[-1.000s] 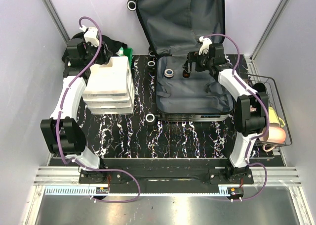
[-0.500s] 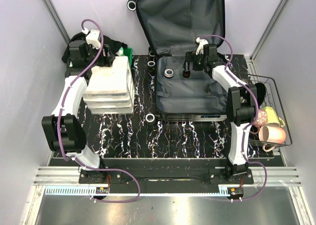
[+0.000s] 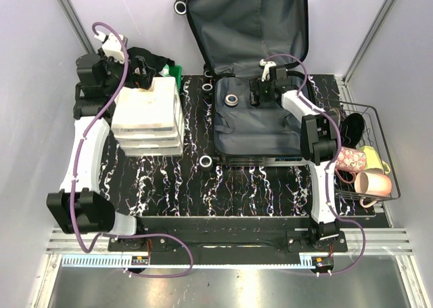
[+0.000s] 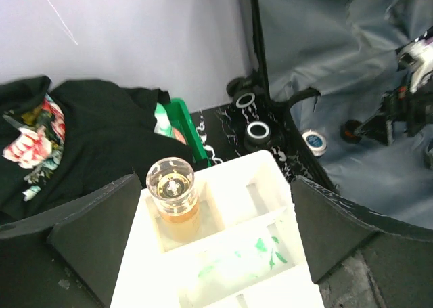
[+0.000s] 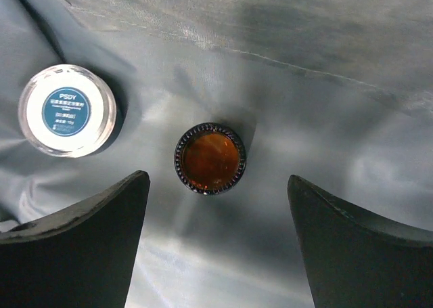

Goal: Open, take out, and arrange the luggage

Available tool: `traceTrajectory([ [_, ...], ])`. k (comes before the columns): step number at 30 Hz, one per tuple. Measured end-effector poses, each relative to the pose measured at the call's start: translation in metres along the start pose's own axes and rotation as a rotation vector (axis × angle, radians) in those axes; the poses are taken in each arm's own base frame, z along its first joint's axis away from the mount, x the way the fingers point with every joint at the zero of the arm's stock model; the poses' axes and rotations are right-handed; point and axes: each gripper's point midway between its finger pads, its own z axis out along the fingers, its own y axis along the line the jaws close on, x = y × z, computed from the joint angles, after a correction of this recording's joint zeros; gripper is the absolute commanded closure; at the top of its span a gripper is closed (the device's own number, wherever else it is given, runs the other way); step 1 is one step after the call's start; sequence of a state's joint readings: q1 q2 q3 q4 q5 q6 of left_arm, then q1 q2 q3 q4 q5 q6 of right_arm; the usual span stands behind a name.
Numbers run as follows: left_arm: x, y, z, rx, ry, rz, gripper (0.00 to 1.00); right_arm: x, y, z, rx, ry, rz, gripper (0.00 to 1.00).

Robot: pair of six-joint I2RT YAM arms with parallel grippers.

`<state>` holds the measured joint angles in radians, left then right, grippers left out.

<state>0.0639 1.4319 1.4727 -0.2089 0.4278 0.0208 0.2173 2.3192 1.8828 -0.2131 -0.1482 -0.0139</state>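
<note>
The luggage [image 3: 252, 30] lies open, its lid leaning on the back wall and its grey-lined base [image 5: 338, 64] on the table. My right gripper [image 3: 260, 95] hangs open over the lining, straight above a small amber jar [image 5: 210, 158]. A white jar [image 5: 67, 110] with a blue label sits to that jar's left. My left gripper [image 4: 215, 181] is open above the white drawer unit [image 3: 147, 118]. A clear bottle of amber liquid [image 4: 171, 186] stands free in a top compartment between the fingers.
A green-printed tube [image 4: 237, 264] lies in another compartment. Black flowered clothing [image 4: 67, 139] lies beside the green bin [image 4: 183, 125] behind the drawers. A wire basket [image 3: 371, 112] with mugs [image 3: 372, 184] stands at the right edge. The luggage's wheels [image 3: 206, 162] stick out leftwards.
My left jaws have opened wide and that arm has shifted a little left. My right gripper has come down over the lining to above the amber jar.
</note>
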Motion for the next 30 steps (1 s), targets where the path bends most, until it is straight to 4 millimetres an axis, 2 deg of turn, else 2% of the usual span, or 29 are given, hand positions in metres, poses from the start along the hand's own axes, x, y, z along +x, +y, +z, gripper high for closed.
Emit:
traceTrajectory([
  [4,-0.028,-0.011,-0.026,-0.001,-0.061,0.034,0.01,0.005,0.004,0.013,0.029,0.018,-0.049,0.12],
  [7,-0.037,-0.019,-0.039,0.016,-0.074,0.06,0.01,0.012,0.007,0.023,0.039,0.038,-0.074,0.19],
  [10,-0.039,-0.026,-0.046,0.044,-0.064,0.069,0.01,0.017,0.008,0.029,0.044,0.054,-0.086,0.35],
  [11,-0.038,-0.028,-0.047,0.055,-0.058,0.071,0.01,0.018,0.009,0.031,0.044,0.059,-0.088,0.45],
  [12,-0.037,-0.03,-0.048,0.063,-0.052,0.076,0.01,0.019,0.009,0.033,0.046,0.064,-0.088,0.5],
  [19,-0.031,-0.04,-0.058,0.107,-0.024,0.109,0.01,0.019,0.01,0.034,0.045,0.077,-0.072,0.73],
  [21,-0.031,-0.045,-0.06,0.133,-0.024,0.118,0.01,0.019,0.012,0.033,0.032,0.082,-0.061,0.76],
  [24,-0.033,-0.056,-0.062,0.193,-0.027,0.12,0.01,0.015,0.023,0.023,-0.04,0.088,-0.005,0.8],
  [26,-0.039,-0.066,-0.062,0.24,-0.037,0.129,0.01,0.002,0.04,0.006,-0.15,0.081,0.062,0.88],
  [29,-0.049,-0.089,-0.062,0.315,-0.068,0.177,0.01,-0.042,0.068,-0.037,-0.347,0.02,0.182,0.96],
  [30,-0.053,-0.1,-0.061,0.347,-0.089,0.201,0.01,-0.066,0.08,-0.059,-0.437,-0.018,0.235,0.98],
])
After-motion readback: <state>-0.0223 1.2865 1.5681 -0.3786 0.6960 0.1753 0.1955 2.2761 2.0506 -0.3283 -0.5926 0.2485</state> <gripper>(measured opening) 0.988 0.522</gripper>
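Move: The small dark jar in the suitcase lies about 1 cm ahead, 2 cm left and 4 cm below the open right hand. The white round jar stands roughly 8 cm to its left, about level with it; the nearer suitcase wheel of the left-edge pair is some 16 cm left of the dark jar and 5 cm farther out. From the left hand the dark jar is about 34 cm right, 16 cm ahead and 32 cm below; the orange glass bottle, already released, is 5 cm ahead, 1 cm left and 8 cm below. Down some 3.5 cm and slightly left, the right hand brings its open fingers around the dark jar, closes to about half and pinches it; then up about 13 cm, drifting back and left, rolling roughly 30 degrees so its left side rises. The empty left hand stays open, drawing back, right and up from the orange glass bottle, turning clockwise. ##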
